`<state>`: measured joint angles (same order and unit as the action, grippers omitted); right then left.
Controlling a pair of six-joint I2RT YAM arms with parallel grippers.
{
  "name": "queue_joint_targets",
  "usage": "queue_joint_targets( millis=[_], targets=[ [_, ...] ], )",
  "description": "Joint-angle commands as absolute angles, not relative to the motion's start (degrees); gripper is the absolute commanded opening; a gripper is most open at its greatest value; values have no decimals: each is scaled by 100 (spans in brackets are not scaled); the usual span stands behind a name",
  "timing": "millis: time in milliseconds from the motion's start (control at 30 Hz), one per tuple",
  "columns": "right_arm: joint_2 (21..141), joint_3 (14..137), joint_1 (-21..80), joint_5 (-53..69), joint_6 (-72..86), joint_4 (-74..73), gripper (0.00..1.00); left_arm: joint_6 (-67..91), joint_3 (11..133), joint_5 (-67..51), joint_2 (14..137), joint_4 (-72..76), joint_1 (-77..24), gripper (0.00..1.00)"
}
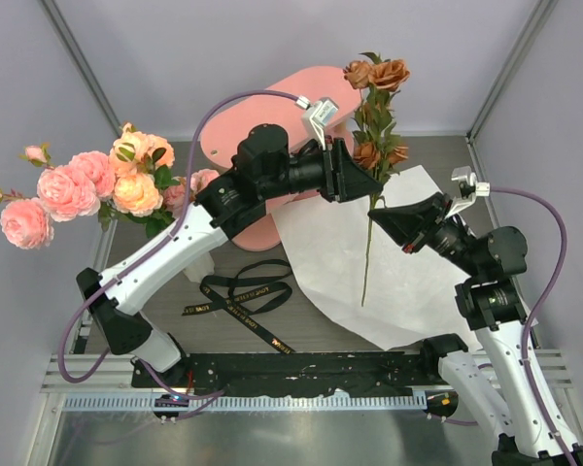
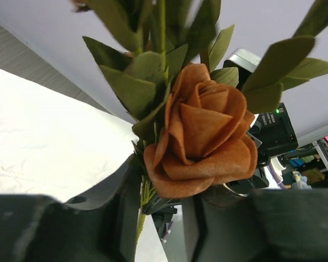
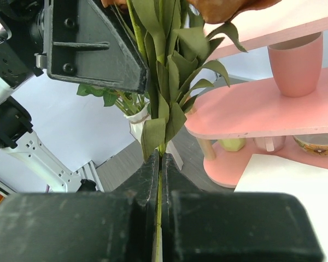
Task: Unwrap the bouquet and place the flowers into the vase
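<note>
A rusty brown rose stem (image 1: 370, 243) of the flowers hangs upright over the white wrapping paper (image 1: 408, 282), blooms (image 1: 379, 74) on top. My right gripper (image 1: 381, 210) (image 3: 161, 158) is shut on the stem just below its leaves (image 3: 167, 82). My left gripper (image 1: 369, 181) (image 2: 167, 191) is higher up, its jaws open around the stem under one brown bloom (image 2: 202, 136); the stem runs along the left finger. Pink and peach roses (image 1: 87, 189) lean out to the left of the white vase (image 1: 198, 266) (image 3: 136, 120), which my left arm mostly hides. The bouquet is unwrapped.
A pink tiered shelf (image 1: 272, 126) (image 3: 251, 109) stands at the back behind my left gripper, with a pink cup (image 3: 296, 63) on one tier. Loose black ribbon (image 1: 243, 296) lies on the table left of the paper.
</note>
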<state>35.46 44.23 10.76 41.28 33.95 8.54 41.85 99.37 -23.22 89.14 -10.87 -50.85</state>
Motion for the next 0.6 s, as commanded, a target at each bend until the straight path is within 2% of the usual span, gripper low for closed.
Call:
queue_joint_targets(
  millis=[0, 67, 133, 167, 200, 267, 300, 400, 567],
  targets=[
    [3603, 4456, 1107, 4280, 3358, 1011, 1, 4228, 10160, -2470, 8930, -598, -5019, 31],
    [3630, 4430, 1107, 4280, 3357, 1011, 1, 4219, 10160, -2531, 8938, -554, -5019, 16],
    [3665, 4412, 1107, 4254, 3340, 993, 1, 4184, 10187, -2557, 8938, -545, -5010, 10],
    [3682, 4412, 1116, 4141, 3340, 906, 4, 4123, 10195, -2566, 8938, -562, -5010, 3],
    [3691, 4421, 1108, 4061, 3296, 836, 17, 4079, 10204, -2549, 8930, -615, -5010, 0],
    [3683, 4438, 1107, 3790, 3243, 669, 32, 3886, 10169, -2514, 8843, -676, -5010, 0],
    [3674, 4447, 1107, 3701, 3182, 607, 45, 3798, 10152, -2435, 8807, -755, -5010, 0],
    [3665, 4517, 1107, 3227, 2998, 291, 55, 3421, 10020, -2216, 8570, -922, -5010, 0],
    [3639, 4562, 1107, 2541, 2778, -201, 57, 2612, 9713, -1829, 8061, -1256, -5010, 0]
  ],
)
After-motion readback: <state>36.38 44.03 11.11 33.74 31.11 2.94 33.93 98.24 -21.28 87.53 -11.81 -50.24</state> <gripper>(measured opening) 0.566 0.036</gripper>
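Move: The brown roses, still held by the right fingers, stand with their upper stem already between the left hand's half-open fingers, about 1 cm ahead of that hand's point. The lowest bloom sits some 7 cm above it; the pink shelf is about 20 cm ahead, 15 to the left and 25 below, the white paper roughly 4 ahead, 4 right and 38 below. From the right hand, the left gripper is about 2 cm ahead, 1 left and 6 above. The left fingers close on the brown roses' stem just below the lowest bloom and pinch it, the hand easing about 1 cm forward, then starting left with a slight roll. Once they are shut, the right fingers open from the lower stem, and the right hand goes forward and down about 3 cm, drifting right as it turns some 10 degrees clockwise. ##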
